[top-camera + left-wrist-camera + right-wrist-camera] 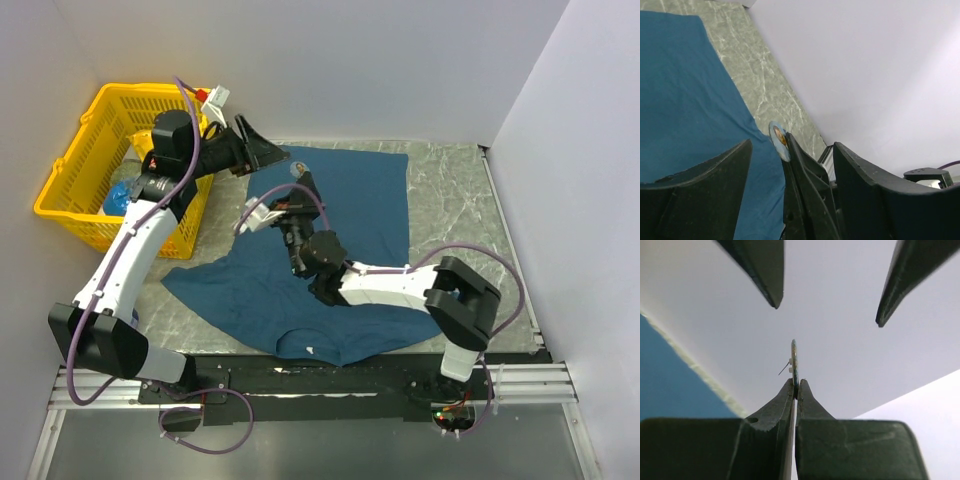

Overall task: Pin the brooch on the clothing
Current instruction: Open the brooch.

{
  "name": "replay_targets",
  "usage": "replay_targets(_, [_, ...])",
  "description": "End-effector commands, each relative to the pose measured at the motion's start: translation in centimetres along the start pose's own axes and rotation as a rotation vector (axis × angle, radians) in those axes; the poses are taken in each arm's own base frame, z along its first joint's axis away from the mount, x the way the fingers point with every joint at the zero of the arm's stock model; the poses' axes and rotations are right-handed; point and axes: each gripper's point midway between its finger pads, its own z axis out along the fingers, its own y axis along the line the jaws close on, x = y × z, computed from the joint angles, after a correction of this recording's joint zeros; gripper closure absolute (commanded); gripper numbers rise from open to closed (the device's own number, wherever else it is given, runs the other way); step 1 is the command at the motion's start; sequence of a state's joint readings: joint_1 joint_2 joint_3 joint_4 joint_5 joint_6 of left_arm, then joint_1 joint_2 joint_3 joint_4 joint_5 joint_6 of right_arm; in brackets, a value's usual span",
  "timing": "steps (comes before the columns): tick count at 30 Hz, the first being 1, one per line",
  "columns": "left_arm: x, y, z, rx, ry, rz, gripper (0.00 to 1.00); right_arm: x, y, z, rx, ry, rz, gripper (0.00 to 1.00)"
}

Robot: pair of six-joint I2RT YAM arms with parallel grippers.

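The clothing (370, 200) is a dark teal T-shirt spread flat on the marbled table, also visible in the left wrist view (685, 100). Above its far left part, my right gripper (300, 186) (796, 385) is shut on the brooch (795, 360), a small pale disc pinched by its lower edge and seen edge-on. A thin pin sticks out of its left face. In the left wrist view the brooch (778, 140) sits at the tip of the right gripper's fingers (805, 190). My left gripper (272, 155) (792, 150) is open, its jaws either side of the brooch and apart from it.
A yellow plastic basket (85, 160) stands at the table's left edge, beside the left arm, with a blue item (118, 195) inside. White walls close in the back and right sides. The shirt's neck label (312, 350) lies near the arm bases.
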State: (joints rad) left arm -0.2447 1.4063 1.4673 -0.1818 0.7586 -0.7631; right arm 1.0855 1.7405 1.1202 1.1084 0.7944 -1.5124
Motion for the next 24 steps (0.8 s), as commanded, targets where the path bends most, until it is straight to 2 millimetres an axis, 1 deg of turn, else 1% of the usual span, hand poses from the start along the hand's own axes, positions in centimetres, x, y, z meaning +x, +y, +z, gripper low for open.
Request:
replay_targets(1, [-0.2, -1.0, -1.1, 0.016, 0.024, 0.030, 0.32, -0.5, -7.9, -1.8, 0.314, -0.012, 0.093, 1.00])
replay_targets(3, [0.2, -0.8, -1.1, 0.015, 0.041, 0.042, 0.33, -0.6, -7.9, -1.9, 0.317, -0.017, 0.094, 1.00])
replay_targets(4, [0.2, -0.5, -1.1, 0.005, 0.044, 0.043, 0.35, -0.8, -7.8, -2.0, 0.320, -0.022, 0.093, 1.00])
replay_targets(5, [0.7, -0.1, -1.2, -0.012, 0.063, 0.038, 0.35, -0.9, -7.9, -2.1, 0.326, -0.026, 0.092, 1.00])
replay_targets(12, [1.3, 0.9, -0.7, -0.020, 0.096, 0.027, 0.46, -1.5, -7.2, -2.3, 0.309, -0.037, 0.080, 1.00])
replay_targets(14, [1.3, 0.7, -0.7, -0.012, 0.093, 0.029, 0.48, -1.6, -7.0, -2.3, 0.304, -0.040, 0.076, 1.00])
replay_targets(16, [1.0, 0.8, -0.7, -0.012, 0.081, 0.034, 0.53, -1.6, -6.7, -2.3, 0.293, -0.039, 0.068, 1.00])
replay_targets(17, [1.0, 0.7, -0.6, -0.009, 0.081, 0.030, 0.56, -1.6, -6.8, -2.3, 0.296, -0.039, 0.071, 1.00])
replay_targets(18, [1.1, 0.6, -0.5, 0.001, 0.088, 0.028, 0.61, -1.7, -6.7, -2.3, 0.294, -0.041, 0.070, 1.00])
replay_targets(20, [0.9, 0.4, -0.4, 0.017, 0.085, 0.026, 0.63, -1.8, -6.6, -2.3, 0.288, -0.042, 0.071, 1.00])
replay_targets(21, [0.9, 0.3, -0.4, 0.023, 0.089, 0.024, 0.66, -1.8, -6.4, -2.3, 0.284, -0.040, 0.071, 1.00])
replay_targets(24, [0.9, 0.2, -0.3, 0.026, 0.093, 0.027, 0.72, -1.8, -6.1, -2.3, 0.276, -0.041, 0.070, 1.00])
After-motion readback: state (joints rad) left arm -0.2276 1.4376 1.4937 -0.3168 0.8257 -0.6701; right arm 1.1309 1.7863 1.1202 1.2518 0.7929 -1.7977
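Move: The brooch stands out of the right fingertips' pinch, its middle about 2 cm ahead of the right hand point, 1 cm left and 1 cm above. From the left hand, whose open fingers sit one above the other, it is about 5 cm to the right, level fore and aft, and some 2 cm lower. The clothing lies spread far beneath, its middle about 37 cm below the left hand, 7 cm to the right and 8 cm back. The left hand's upper fingertip comes up to the brooch's free edge, seemingly just touching it: that hand sinks about 2.5 cm while its fingers close from wide to about a third open. Meanwhile the right hand keeps its pinch, drawing the brooch back 2 cm, slightly left and up, and rolling some 10 degrees so its left side dips. ##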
